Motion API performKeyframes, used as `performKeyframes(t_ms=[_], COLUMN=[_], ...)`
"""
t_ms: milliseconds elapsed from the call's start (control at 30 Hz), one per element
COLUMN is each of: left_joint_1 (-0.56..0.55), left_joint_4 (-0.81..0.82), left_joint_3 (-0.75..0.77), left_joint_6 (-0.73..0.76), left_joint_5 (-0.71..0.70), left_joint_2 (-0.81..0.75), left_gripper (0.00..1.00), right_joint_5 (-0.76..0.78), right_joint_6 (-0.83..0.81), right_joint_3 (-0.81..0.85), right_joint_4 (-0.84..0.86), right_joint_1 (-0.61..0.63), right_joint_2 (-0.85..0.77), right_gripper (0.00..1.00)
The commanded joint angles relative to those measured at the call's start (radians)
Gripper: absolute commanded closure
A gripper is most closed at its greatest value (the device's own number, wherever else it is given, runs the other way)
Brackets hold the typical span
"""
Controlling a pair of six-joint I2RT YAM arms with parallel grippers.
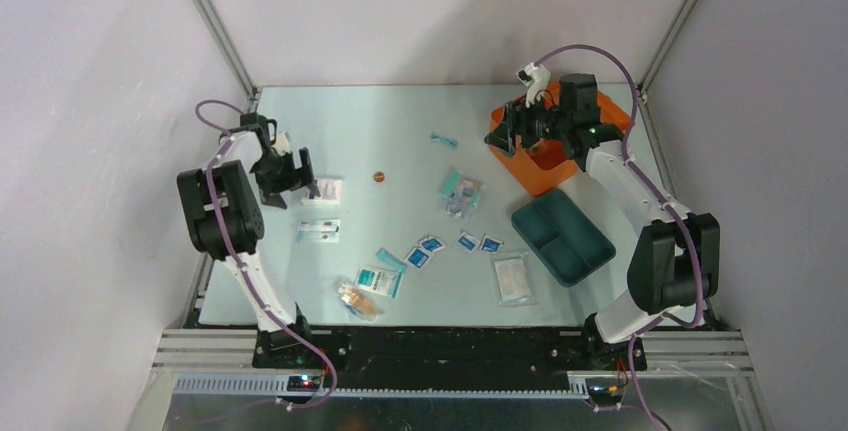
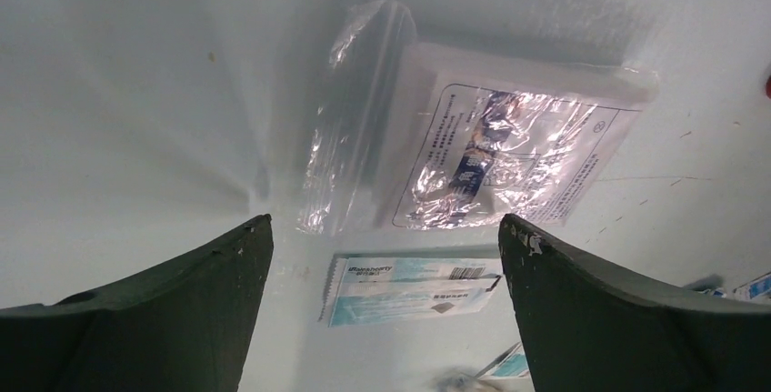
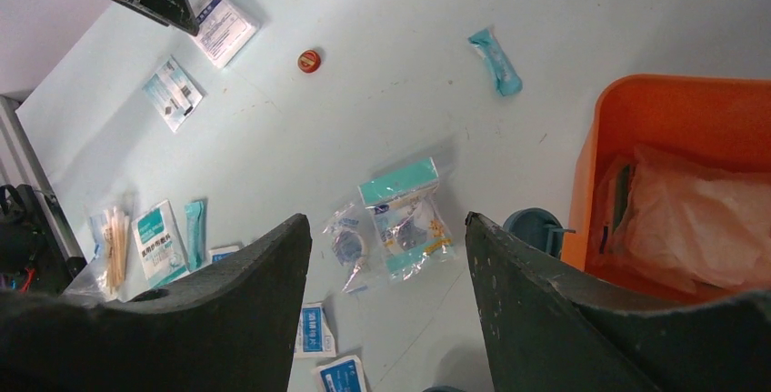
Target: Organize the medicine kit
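Note:
The medicine kit (image 1: pixel 537 173), an orange case, stands at the table's back right with a clear bag (image 3: pixel 691 219) inside it. In the right wrist view its orange wall (image 3: pixel 673 105) fills the right side. Its dark teal divided tray (image 1: pixel 562 236) lies on the table in front of it. My right gripper (image 1: pixel 508 137) hovers at the case's left edge, open (image 3: pixel 386 219) and holding nothing. My left gripper (image 1: pixel 300 173) is at the left, open (image 2: pixel 382 224), just above a clear packet (image 2: pixel 495 146) and a blue-white sachet (image 2: pixel 414 289), gripping neither.
Loose supplies lie over the table: a small red cap (image 1: pixel 379 176), a teal sachet (image 1: pixel 444 139), clear packets (image 1: pixel 459 191), small blue-white sachets (image 1: pixel 432 244), a gauze packet (image 1: pixel 514 278), and a bag of swabs (image 1: pixel 360 299) near the front edge.

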Motion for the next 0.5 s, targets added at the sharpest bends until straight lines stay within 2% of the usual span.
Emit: performKeyframes(t_ms=[0, 133, 267, 367, 400, 467], left_joint_1=[0.008, 0.008, 0.014, 0.019, 0.019, 0.019], left_joint_4=[0.005, 0.005, 0.006, 0.006, 0.006, 0.005], left_joint_3=[0.025, 0.037, 0.04, 0.037, 0.038, 0.036], left_joint_6=[0.013, 0.007, 0.014, 0.036, 0.043, 0.049], left_joint_5=[0.073, 0.19, 0.239, 0.257, 0.271, 0.271], left_joint_2=[0.033, 0.064, 0.088, 0.091, 0.091, 0.087], left_gripper=[0.01, 0.05, 0.19, 0.46, 0.62, 0.74], right_joint_5=[-0.003, -0.002, 0.004, 0.009, 0.011, 0.015], right_joint_6=[-0.012, -0.01, -0.014, -0.019, -0.021, -0.022], right_joint_3=[0.009, 0.009, 0.009, 0.009, 0.009, 0.007], right_joint_4=[0.013, 0.015, 0.009, 0.002, 0.001, 0.003], right_joint_1=[0.011, 0.018, 0.02, 0.02, 0.02, 0.02], right_joint_2=[0.001, 0.005, 0.005, 0.003, 0.004, 0.005], right_gripper=[0.32, 0.32, 0.32, 0.32, 0.32, 0.32])
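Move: The gauze packet lies about 6 cm to the left gripper's right and 1 cm farther out, some 2 cm below its open fingers; its bag's loose end is nearest. The blue-and-white sachet is about 9 cm back and 6 cm right of the gripper, the red cap some 21 cm right and 4 cm ahead, both 3 cm lower. From the right gripper the packet lies roughly 46 cm left, 4 cm back and 22 cm down. Bring the left gripper about 3 cm to the right and a centimetre down, onto the left end of the gauze packet, leaning the wrist some 10 degrees so that the fingertips point in under it to the right. Late in the reach, close the wide-open fingers to about a third and pinch the loose near-left edge of the bag between the tips. ##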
